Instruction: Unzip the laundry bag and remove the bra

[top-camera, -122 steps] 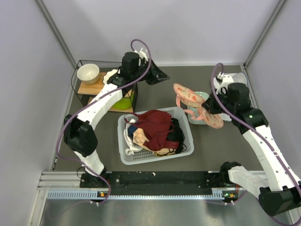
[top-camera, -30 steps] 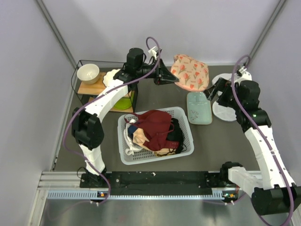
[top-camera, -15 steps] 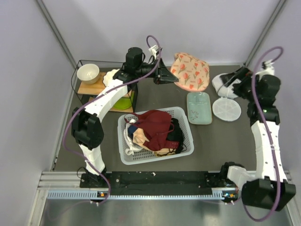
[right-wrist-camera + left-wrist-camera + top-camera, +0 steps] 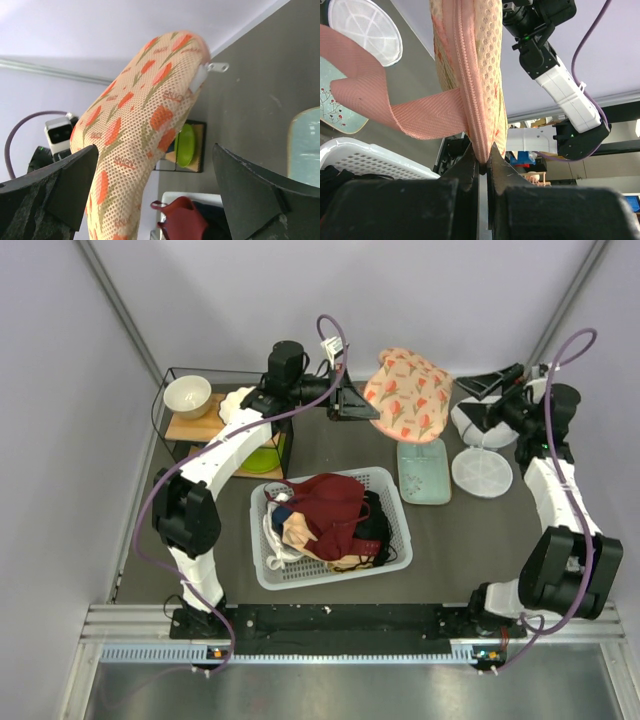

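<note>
The laundry bag, a peach mesh pouch with red flowers, hangs in the air at the back of the table. My left gripper is shut on its zipper edge, and a pink strap loops off to the side. To the bag's right, my right gripper stands wide open and apart from it, facing it. In the right wrist view the bag fills the space ahead of the fingers, with its metal zipper pull at the top end. The bra is hidden.
A white basket with a maroon garment and other clothes stands mid-table. A mint tray and a white round lid lie below the bag. A wire shelf at the back left holds a bowl and a green plate.
Four seconds ago the right gripper held the bag over the tray; now the left one holds it. Over the last second the right arm swung back and turned toward the slightly raised bag.
</note>
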Controlling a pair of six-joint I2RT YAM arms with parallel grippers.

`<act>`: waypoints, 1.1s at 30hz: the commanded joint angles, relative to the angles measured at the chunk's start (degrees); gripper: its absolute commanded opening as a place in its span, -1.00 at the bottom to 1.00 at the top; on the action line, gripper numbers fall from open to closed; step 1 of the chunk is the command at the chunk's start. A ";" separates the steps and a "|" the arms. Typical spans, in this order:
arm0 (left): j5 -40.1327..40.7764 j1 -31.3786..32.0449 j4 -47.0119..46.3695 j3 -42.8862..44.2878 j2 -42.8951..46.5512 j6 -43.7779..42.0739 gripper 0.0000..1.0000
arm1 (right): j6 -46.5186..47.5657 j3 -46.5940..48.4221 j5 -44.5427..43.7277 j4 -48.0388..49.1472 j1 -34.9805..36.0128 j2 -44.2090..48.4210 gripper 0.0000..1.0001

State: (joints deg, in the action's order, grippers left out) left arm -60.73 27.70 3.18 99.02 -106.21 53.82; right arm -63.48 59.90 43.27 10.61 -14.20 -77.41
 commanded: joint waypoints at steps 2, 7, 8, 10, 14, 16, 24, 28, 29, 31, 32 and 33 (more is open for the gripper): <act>-1.41 -0.11 -4.15 1.79 3.65 -1.97 -1.00 | -7.78 1.10 3.15 10.56 5.49 -2.92 0.94; -1.67 -0.02 -4.50 1.79 3.91 -1.88 -1.00 | -14.56 -0.57 2.17 20.14 6.11 -7.39 0.83; -1.67 -0.02 -4.50 1.70 4.08 -1.97 -1.00 | -15.17 -0.49 2.00 21.37 6.37 -7.84 0.71; -2.11 -0.02 -4.59 1.26 4.43 -2.23 -1.00 | -14.92 -0.31 0.86 22.08 6.64 -8.37 0.41; -1.50 0.07 -5.55 0.56 4.87 -2.32 -1.00 | -6.70 2.84 -1.16 15.87 6.64 -7.76 -0.85; -1.67 0.16 -5.82 0.29 4.79 -2.14 -1.00 | -0.88 6.96 -1.78 7.17 6.73 -7.32 -1.00; -2.20 -3.79 -0.55 -1.55 9.87 -5.92 0.86 | 22.77 13.67 3.73 1.25 6.90 -4.25 -1.00; 0.25 -7.75 2.17 0.28 12.52 -7.41 0.91 | 37.17 13.93 9.64 -0.75 7.95 -1.35 -1.00; 0.52 -7.84 5.75 3.43 12.35 -8.37 0.91 | 45.56 13.76 9.91 -5.12 8.39 -0.47 -1.00; 0.18 -7.67 7.54 6.17 11.21 -10.40 0.91 | 54.48 13.93 10.70 -10.23 9.36 2.07 -1.00; -0.09 -7.66 7.63 8.10 10.77 -10.40 0.91 | 60.61 13.84 11.31 -12.35 9.88 2.95 -1.00; -0.26 -7.66 7.54 8.81 9.72 -10.84 0.92 | 62.76 13.49 14.10 -14.37 9.89 3.75 -1.00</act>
State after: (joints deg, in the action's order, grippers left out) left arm -60.49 19.18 8.97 102.17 -97.10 46.94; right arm -24.18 70.65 50.33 3.53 -5.89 -79.61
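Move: The left hand already pinches the laundry bag's near edge; the bag's middle lies about 7 cm to this hand's right and 4 cm farther out. From the open right hand the bag's middle is some 12 cm to the left, level ahead and a touch higher. Far below the right hand, around 28 cm, the green tray lies 6 cm left and 6 back, the white round plate 7 cm right and 6 back. The right fingers pinch the laundry bag's right-hand edge beside the zipper pull, after reaching about 5 cm left and a little forward. They keep hold while the left fingers open, ending their grip, and that hand draws off 7 cm left and 7 cm up. The right hand meanwhile lifts a few centimetres and comes back, its fingers tipping up, its left side dropping, roughly 40 degrees altogether. ##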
